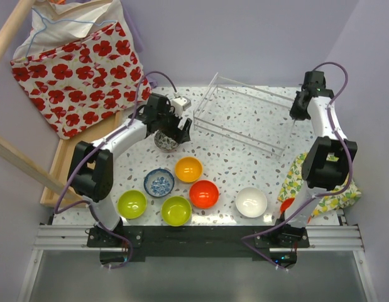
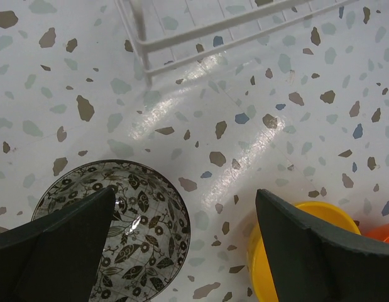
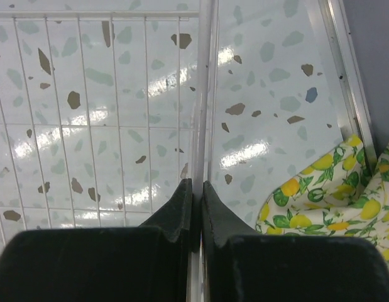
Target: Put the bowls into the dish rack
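Observation:
The dish rack (image 1: pixel 238 135), a white wire basket, stands at the back middle with no bowls in it. My right gripper (image 1: pixel 297 111) is shut on the wire rim of the dish rack (image 3: pixel 200 94) at its right end. My left gripper (image 1: pixel 173 129) hangs open over a grey-patterned bowl (image 1: pixel 165 141), near the rack's left corner. In the left wrist view its left finger covers part of the grey-patterned bowl (image 2: pixel 128 233) and its right finger overlaps the orange-yellow bowl (image 2: pixel 288 251). An orange-yellow bowl (image 1: pixel 188 168), a blue-patterned one (image 1: pixel 159 182), a red-orange one (image 1: pixel 204 194), two lime green ones (image 1: pixel 132 204) (image 1: pixel 176 211) and a white one (image 1: pixel 251 202) sit near the front.
A lemon-print cloth (image 1: pixel 320 189) lies at the right edge, with a second red-orange bowl (image 1: pixel 286 205) half hidden behind the right arm. A red-flowered bag (image 1: pixel 75 69) and a flat wooden tray (image 1: pixel 62 170) stand at the left. Lilac walls close in the back and right.

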`<control>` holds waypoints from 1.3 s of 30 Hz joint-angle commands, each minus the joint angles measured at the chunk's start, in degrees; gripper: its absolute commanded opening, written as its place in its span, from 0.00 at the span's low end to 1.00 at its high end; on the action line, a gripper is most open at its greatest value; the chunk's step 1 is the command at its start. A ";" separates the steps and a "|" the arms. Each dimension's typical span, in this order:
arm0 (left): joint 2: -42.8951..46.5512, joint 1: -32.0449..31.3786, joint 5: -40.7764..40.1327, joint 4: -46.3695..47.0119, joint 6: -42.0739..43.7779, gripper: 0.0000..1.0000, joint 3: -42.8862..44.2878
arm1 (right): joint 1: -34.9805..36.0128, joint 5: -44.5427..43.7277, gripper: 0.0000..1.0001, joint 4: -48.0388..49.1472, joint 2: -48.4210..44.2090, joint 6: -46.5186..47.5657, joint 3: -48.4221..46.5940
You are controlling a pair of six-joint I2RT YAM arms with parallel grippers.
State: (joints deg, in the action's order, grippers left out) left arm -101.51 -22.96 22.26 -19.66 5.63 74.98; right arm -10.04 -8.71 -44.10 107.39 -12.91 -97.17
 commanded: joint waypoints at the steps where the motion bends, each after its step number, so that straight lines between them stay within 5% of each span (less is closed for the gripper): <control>1: 2.11 -0.33 -0.03 1.91 0.61 0.99 1.22 | -0.15 8.62 0.00 0.33 1.85 11.05 -6.01; 30: 3.25 -0.33 -0.64 0.41 1.49 0.99 3.95 | -0.68 21.01 0.05 -8.99 18.38 26.53 -25.26; 39: 3.69 -0.33 -0.03 1.47 0.88 0.99 4.38 | -0.68 14.97 0.47 -8.82 14.09 23.81 -24.21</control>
State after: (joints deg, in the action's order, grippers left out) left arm -101.10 -22.96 21.71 -19.81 5.80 78.13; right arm -10.94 8.99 -51.88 125.32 10.96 -120.25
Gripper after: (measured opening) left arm 0.994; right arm 0.427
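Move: The right gripper is still shut on the upper rail at the dish rack's right end, near its far corner; the rack's middle lies about 18 cm to its left, level fore and aft, some 6 cm lower. The lemon cloth is about 26 cm back and 10 cm right; the patterned bowl is about 47 cm left and 9 cm back. From the left gripper the rack's middle is some 23 cm right and 7 cm ahead. Keep the right gripper's hold on the end rail, sink about 2 cm early on and swing this end of the rack forward some 6.5 cm, turning the wrist counter-clockwise nearly 30 degrees, with a slight drift left at the end; then part the fingers around the rail. Meanwhile lift the open, empty left gripper about 2.5 cm beside the rack's left end. ##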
